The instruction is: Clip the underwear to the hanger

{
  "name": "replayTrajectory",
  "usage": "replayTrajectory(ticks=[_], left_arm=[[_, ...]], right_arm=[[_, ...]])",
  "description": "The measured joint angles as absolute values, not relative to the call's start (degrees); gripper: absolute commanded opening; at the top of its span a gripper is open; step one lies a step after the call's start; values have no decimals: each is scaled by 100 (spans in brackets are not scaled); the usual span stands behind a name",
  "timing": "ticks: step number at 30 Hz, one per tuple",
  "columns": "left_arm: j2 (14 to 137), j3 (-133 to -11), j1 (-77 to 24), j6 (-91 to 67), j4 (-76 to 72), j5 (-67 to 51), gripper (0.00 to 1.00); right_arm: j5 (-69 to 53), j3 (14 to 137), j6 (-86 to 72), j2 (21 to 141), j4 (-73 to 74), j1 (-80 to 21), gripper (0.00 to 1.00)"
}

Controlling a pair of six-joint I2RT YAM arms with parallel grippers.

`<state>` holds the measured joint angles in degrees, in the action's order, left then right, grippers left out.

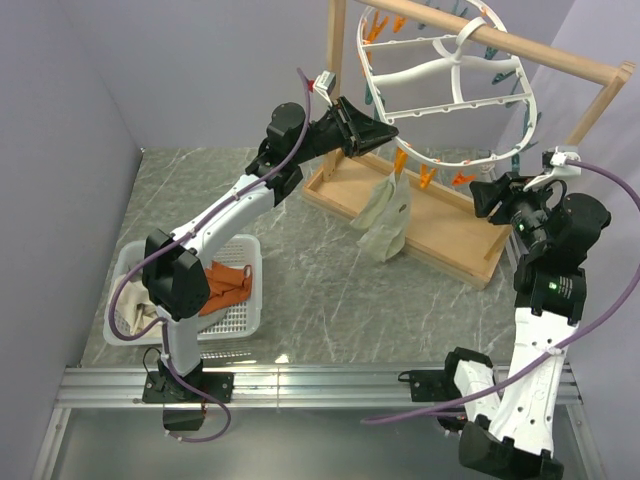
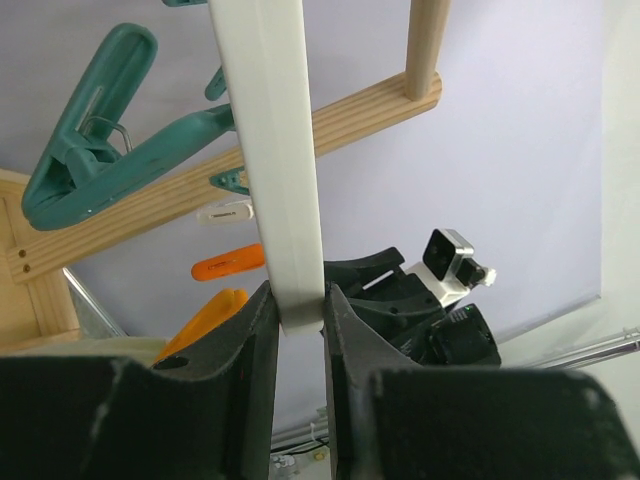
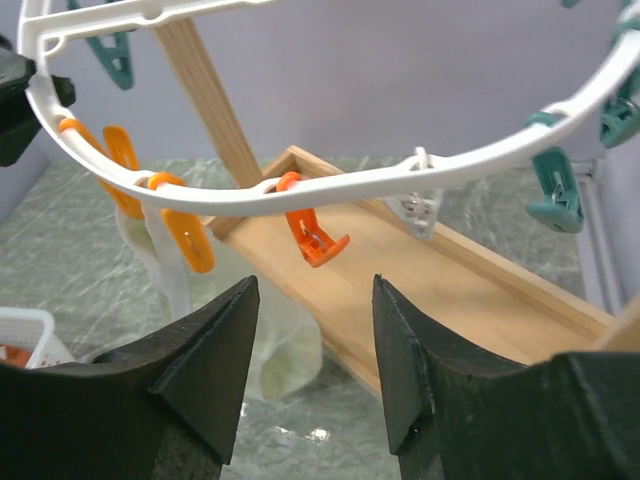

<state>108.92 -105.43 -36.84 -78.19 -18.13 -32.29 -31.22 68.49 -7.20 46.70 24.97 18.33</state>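
The white oval hanger (image 1: 362, 60) hangs tilted from a wooden rail, with orange and teal pins round its rim. My left gripper (image 1: 385, 130) is shut on its near-left rim; in the left wrist view the white bar (image 2: 270, 150) sits pinched between the fingertips of the left gripper (image 2: 297, 300). The pale cream underwear (image 1: 385, 215) hangs from an orange pin (image 1: 400, 162) just below that grip. My right gripper (image 1: 478, 195) stands open and empty, right of the underwear and below the rim (image 3: 350, 185). In its own view the right gripper (image 3: 315, 290) faces an orange pin.
The wooden frame stand (image 1: 430, 225) holds the hanger, its base tray lying under the cloth. A white basket (image 1: 240, 310) at the left holds an orange-rust cloth (image 1: 225, 285) and a pale cloth (image 1: 140, 310). A free orange pin (image 3: 315, 235) hangs ahead of the right jaws.
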Motion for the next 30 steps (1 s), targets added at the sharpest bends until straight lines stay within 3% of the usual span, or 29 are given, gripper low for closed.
replayTrajectory(ticks=[7,30], left_arm=[[10892,-10543,-3682,-7898,-1817,-3271,0],[10892,-10534,-3684,-7983,-1872,-3308,0]], right_arm=[[-3629,6429,-965,4772,1898,1992,49],[-3312,5760,-2235,4991,674,1992,33]])
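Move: The right hand is open in front of the hanger's near rim. The nearest orange clip hangs about 6 cm ahead of it, 2 cm left and 2 cm lower. The middle orange clip is some 8 cm farther left along the rim, and a white clip roughly 5 cm right of and slightly beyond the nearest one. The left hand, gripping the rim, has the nearest orange clip about 15 cm to its right, 6 cm back and 5 cm below. Forward by about 3.5 cm and down some 2.5 cm, the right hand eases in under the rim towards the nearest orange clip, rolling its left side up by nearly 15 degrees. Its fingers narrow by roughly a third on the way, without gripping anything, and the left fingertip comes up beside the clip. The left hand keeps its hold on the rim, steadying the hanger. ##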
